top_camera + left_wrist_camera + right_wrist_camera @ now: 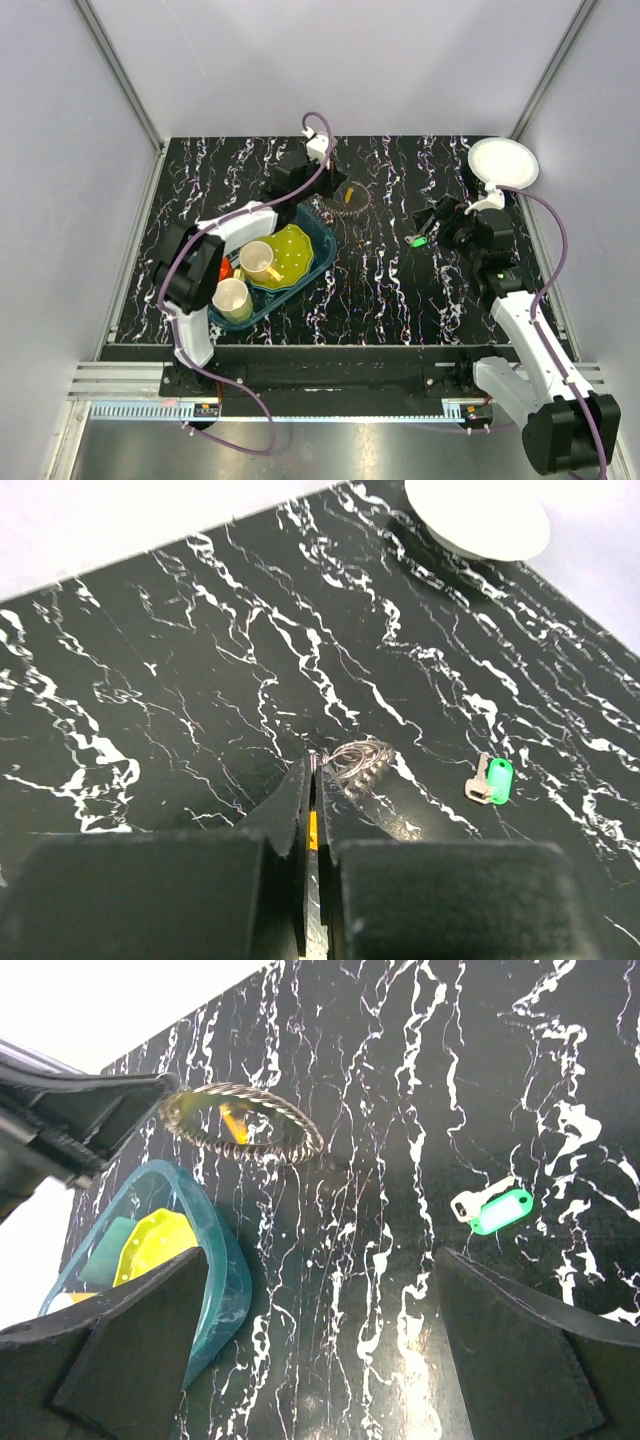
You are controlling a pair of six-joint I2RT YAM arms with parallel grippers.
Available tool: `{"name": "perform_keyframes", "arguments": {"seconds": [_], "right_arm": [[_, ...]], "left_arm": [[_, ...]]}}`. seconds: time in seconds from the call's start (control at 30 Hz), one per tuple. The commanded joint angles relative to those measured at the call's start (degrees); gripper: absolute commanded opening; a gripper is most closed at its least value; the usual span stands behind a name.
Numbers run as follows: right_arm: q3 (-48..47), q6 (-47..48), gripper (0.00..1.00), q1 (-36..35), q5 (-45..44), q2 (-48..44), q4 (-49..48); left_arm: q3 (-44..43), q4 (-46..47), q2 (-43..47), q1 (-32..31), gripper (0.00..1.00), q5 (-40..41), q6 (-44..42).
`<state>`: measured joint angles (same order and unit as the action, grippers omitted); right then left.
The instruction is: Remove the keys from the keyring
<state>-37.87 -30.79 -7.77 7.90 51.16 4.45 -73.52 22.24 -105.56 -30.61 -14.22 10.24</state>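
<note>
The keyring (347,196) is a mottled, rough loop near the middle back of the black marbled table. My left gripper (337,188) is shut on its edge. In the left wrist view the fingertips (306,776) pinch the keyring (358,759), and a yellow tag (313,825) shows in the slit between them. The right wrist view shows the keyring (300,1132) with a yellow-tagged key (235,1122) inside it. A green-tagged key (418,241) (492,780) (497,1211) lies loose on the table. My right gripper (428,228) (320,1330) stands open just beside it, holding nothing.
A teal tray (325,255) (215,1250) at the left holds a yellow plate (290,250) and two cream cups (258,260). A white plate (503,162) (480,520) sits at the back right corner. White walls close the table in on three sides.
</note>
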Motion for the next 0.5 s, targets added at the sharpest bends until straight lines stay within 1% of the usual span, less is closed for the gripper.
{"name": "perform_keyframes", "arguments": {"seconds": [0.0, 0.07, 0.13, 0.27, 0.33, 0.47], "right_arm": [[-0.3, -0.9, 1.00, -0.1, 2.7, 1.0, 3.2], [0.0, -0.8, 1.00, -0.1, 2.2, 1.2, 2.6], [0.4, -0.2, 1.00, -0.1, 1.7, 2.5, 1.4], [-1.9, 0.2, 1.00, -0.1, 3.1, 5.9, 2.1], [-2.0, -0.2, 1.00, -0.1, 3.5, 6.3, 1.4], [-1.4, 0.1, 1.00, -0.1, 2.7, 6.2, 0.6]], "left_arm": [[-5.6, 9.2, -4.3, 0.5, 0.00, -3.3, 2.1], [-4.4, 12.5, -6.1, 0.6, 0.00, -3.7, 2.0], [-5.0, 13.4, -7.9, 1.1, 0.00, -5.1, 2.8], [-10.3, 12.9, -12.8, 2.4, 0.00, -8.3, 5.6], [-11.4, 12.7, -13.8, 2.6, 0.00, -9.3, 5.8], [-7.6, 18.0, -12.8, 2.4, 0.00, -10.5, 8.1]]}}
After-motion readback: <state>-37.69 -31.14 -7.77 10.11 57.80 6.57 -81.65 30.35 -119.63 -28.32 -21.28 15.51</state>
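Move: The left hand still holds the coiled keyring over the table. Its yellow-tagged key hangs about 16 cm left of the open right hand, 9 farther out and 4 lower. The freed green-tagged key lies on the table some 7 cm ahead of the right hand, 2 to its right and 17 below; from the left hand it is about 18 cm right, 2 back and 16 down. The tray's middle is about 17 cm left of the left hand, 9 back and 14 below. Keeping its fingers shut on the keyring, the left hand first sinks about 4 cm towards the bare table, easing forward and right, then levels off and carries on roughly 3 cm forward, a little farther beyond the tray. The right hand, empty and held wide open, sinks some 4 cm nearly straight down towards the height of the green-tagged key while its fingers tip down about 10 degrees, and touches nothing. ##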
